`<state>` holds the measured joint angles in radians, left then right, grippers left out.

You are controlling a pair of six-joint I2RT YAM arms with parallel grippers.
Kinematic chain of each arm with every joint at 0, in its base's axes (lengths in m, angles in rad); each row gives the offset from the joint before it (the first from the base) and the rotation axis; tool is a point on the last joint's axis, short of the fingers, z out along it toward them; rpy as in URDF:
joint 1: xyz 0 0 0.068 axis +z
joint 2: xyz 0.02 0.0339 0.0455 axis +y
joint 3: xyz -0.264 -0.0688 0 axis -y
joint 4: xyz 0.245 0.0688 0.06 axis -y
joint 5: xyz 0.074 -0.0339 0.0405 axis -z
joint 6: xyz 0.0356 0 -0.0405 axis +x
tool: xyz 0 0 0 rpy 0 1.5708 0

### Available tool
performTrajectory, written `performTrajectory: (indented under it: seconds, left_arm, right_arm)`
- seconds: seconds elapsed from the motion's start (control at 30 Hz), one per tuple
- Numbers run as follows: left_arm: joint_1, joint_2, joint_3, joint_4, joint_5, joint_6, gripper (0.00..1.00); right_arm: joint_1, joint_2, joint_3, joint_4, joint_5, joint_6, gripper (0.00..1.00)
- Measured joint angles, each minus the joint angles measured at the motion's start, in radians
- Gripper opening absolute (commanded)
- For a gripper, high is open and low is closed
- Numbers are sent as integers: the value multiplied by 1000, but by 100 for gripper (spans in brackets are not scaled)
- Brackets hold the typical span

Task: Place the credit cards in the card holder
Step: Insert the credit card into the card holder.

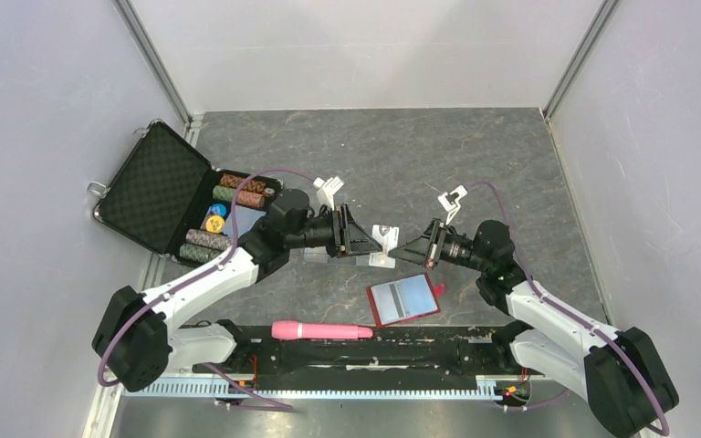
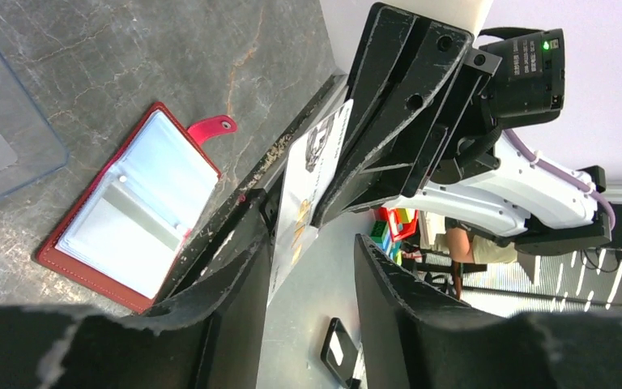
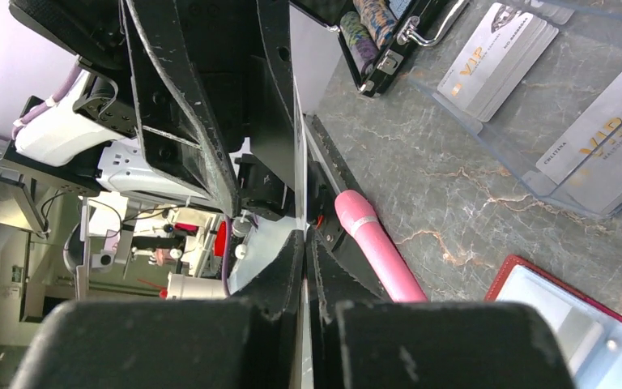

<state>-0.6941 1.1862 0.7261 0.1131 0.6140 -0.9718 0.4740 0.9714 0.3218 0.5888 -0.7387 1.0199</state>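
Above the table's middle my two grippers meet tip to tip around one credit card (image 1: pixel 384 246). My right gripper (image 3: pixel 304 240) is shut on this card (image 3: pixel 298 162), which shows edge-on between its pads. The left gripper (image 2: pixel 312 243) stands open around the same pale card (image 2: pixel 304 190), which lies close to one finger (image 2: pixel 235 284) with a gap to the other. The card holder (image 1: pixel 405 299), a red wallet, lies open and flat just below the grippers, pale pockets up (image 2: pixel 142 215). More credit cards (image 3: pixel 498 57) lie in a clear case.
A black chip briefcase (image 1: pixel 160 196) stands open at the left with stacks of chips (image 1: pixel 237 190). The clear plastic case (image 3: pixel 583 121) lies beside it under my left arm. A pink cylinder (image 1: pixel 321 330) rests on the black rail near the arm bases.
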Motion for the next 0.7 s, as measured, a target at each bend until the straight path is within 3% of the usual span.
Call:
performTrajectory:
  seconds: [0.23, 0.27, 0.4, 0.53, 0.7]
  left_arm:
    - [2, 31, -5, 21, 19, -2, 4]
    - [2, 36, -8, 24, 24, -3, 2]
    - [0, 38, -13, 41, 45, -4, 2]
    - [-10, 31, -28, 77, 41, -19, 2]
    - [-27, -21, -52, -25, -68, -29, 2]
  right_arm:
    - [-4, -22, -3, -7, -21, -21, 0]
    - [-4, -22, -4, -13, -23, -25, 4]
    - [-6, -20, -9, -36, -24, -30, 36]
    - [-2, -26, -10, -89, -19, -72, 62]
    - [0, -50, -10, -166, 4, -117, 81]
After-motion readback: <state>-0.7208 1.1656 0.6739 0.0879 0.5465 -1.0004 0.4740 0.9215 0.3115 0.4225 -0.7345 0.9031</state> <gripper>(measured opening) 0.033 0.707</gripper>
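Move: The credit card, still pinched by the right gripper, has its middle about 2 cm to the right of the left hand and level with it; from the right hand it is some 2 cm left and 1 cm ahead, at the same height. The open card holder lies on the table roughly 16 cm below the left hand, 5 cm back and 6 cm to its right. The clear card box, equally low, sits about 8 cm ahead of and 8 cm left of the left hand. Hold the left gripper nearly in place and shut its half-open fingers on the near end of the credit card. Once they pinch it, spread the right fingers wide to let go, so the card passes from right to left. Let both hands sink about 2 cm and ease slightly back towards the base, turning the wrists hardly at all. ##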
